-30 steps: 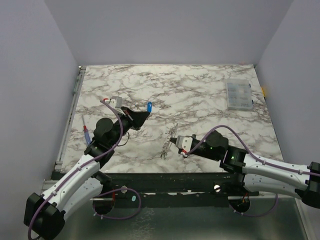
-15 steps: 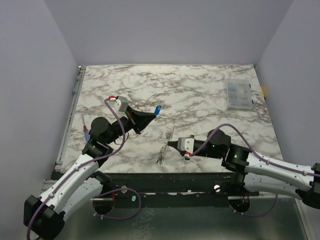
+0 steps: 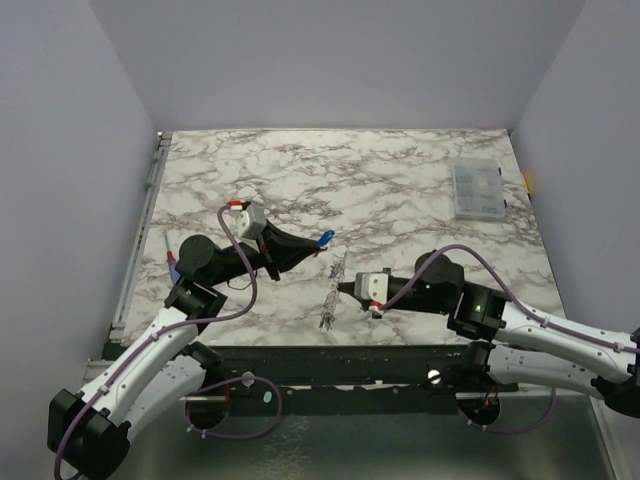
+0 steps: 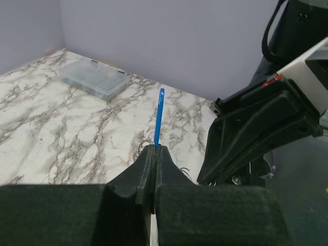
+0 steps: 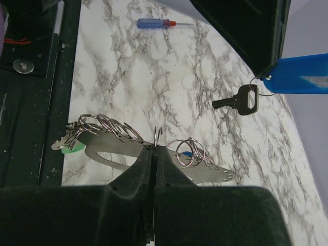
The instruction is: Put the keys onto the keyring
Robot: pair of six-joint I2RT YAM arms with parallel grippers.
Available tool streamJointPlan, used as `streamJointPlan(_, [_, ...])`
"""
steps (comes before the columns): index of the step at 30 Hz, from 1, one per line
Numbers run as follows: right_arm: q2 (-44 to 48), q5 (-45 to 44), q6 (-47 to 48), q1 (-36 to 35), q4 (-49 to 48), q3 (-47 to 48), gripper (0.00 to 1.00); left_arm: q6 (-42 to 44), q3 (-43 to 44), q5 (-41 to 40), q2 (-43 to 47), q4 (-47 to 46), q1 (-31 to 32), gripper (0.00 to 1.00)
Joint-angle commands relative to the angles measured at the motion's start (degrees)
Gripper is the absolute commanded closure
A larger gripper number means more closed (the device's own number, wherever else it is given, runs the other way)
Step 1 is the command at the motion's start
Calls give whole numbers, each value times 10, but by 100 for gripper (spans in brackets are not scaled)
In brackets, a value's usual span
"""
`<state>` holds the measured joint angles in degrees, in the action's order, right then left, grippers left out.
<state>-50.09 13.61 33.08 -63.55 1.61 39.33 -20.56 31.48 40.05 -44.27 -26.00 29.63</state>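
Note:
My left gripper (image 3: pixel 308 244) (image 4: pixel 155 148) is shut on a blue key (image 3: pixel 325 238) (image 4: pixel 159 115), held above the table. In the right wrist view the blue head (image 5: pixel 302 74) carries a small ring with a dark metal key (image 5: pixel 238 100) dangling from it. The keyring (image 3: pixel 331 291) (image 5: pixel 110 146), a flat silvery elongated loop strung with several small split rings, lies just below it. My right gripper (image 3: pixel 345 289) (image 5: pixel 154 148) is shut on one of those split rings. A green key head (image 5: pixel 72 148) and a blue one (image 5: pixel 188 152) show among the rings.
A clear compartment box (image 3: pixel 477 190) (image 4: pixel 95 78) sits at the back right. A thin screwdriver (image 3: pixel 173 265) (image 5: pixel 156 23) lies at the left edge, beside the left arm. The right gripper's black body (image 4: pixel 256 128) fills the right of the left wrist view.
My left gripper has carried the blue key rightward and nearer, close to the keyring. The right gripper has shifted slightly, still pinching the ring.

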Motion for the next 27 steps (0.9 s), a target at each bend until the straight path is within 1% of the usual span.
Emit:
streamJointPlan(1, [24, 42, -2, -4, 66, 45, 99, 42, 11, 83, 1, -49, -2, 100])
streamJointPlan(4, [26, 80, -15, -5, 107, 65, 99, 62, 6, 110, 2, -62, 0, 100])
streamJointPlan(8, [30, 115, -20, -4, 140, 84, 99, 99, -12, 126, 4, -93, 22, 100])
streamJointPlan(11, [31, 128, -14, -4, 168, 98, 100, 161, -21, 140, 6, -97, 29, 100])
streamJointPlan(12, [31, 129, -9, -4, 178, 102, 100, 176, -24, 125, 4, -97, 29, 100])
streamJointPlan(13, [31, 128, -7, -5, 188, 104, 99, 203, -27, 116, 2, -95, 29, 100])
streamJointPlan(15, [30, 121, -2, -4, 203, 107, 99, 286, -37, 118, 7, -71, 29, 100])
streamJointPlan(16, [31, 116, -1, -4, 212, 108, 99, 305, -42, 119, 13, -66, 29, 100])
streamJointPlan(18, [34, 113, -1, -3, 221, 106, 99, 309, -44, 129, 22, -64, 29, 100])
streamJointPlan(20, [39, 115, -5, -3, 222, 103, 99, 309, -41, 177, 24, -65, 28, 100])
streamJointPlan(21, [42, 121, -7, -2, 220, 101, 99, 319, -40, 214, 25, -64, 29, 100])
streamJointPlan(23, [47, 132, -9, -2, 217, 99, 99, 359, -44, 287, 31, -63, 29, 100])
streamJointPlan(27, [43, 154, -13, 1, 224, 111, 99, 374, -41, 352, 33, -63, 29, 100])
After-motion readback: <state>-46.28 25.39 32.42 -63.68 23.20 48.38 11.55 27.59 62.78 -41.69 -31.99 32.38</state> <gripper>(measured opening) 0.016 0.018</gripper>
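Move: The left hand holds the blue key holder with a key dangling from its tip; the keyring lies about 7 cm back, 4 cm right and 6 cm lower, in the right fingers. From the right hand, that dangling key is some 7 cm ahead, 4 cm left and 4 cm up. Also from the right hand, the keyring's green key hangs about 7 cm back, 3 cm left and 3 cm below, its blue key about 3 cm ahead, 1 cm left and 2 cm below. Bring the left gripper back about 6 cm towards the keyring, rising slightly and then sinking, and roll it some 40 degrees so its far side comes up, swinging the fingers clockwise late on. Meanwhile draw the right gripper back about 5 cm and 2 cm right, lifting it, then easing partly down. Keep both grips shut. ##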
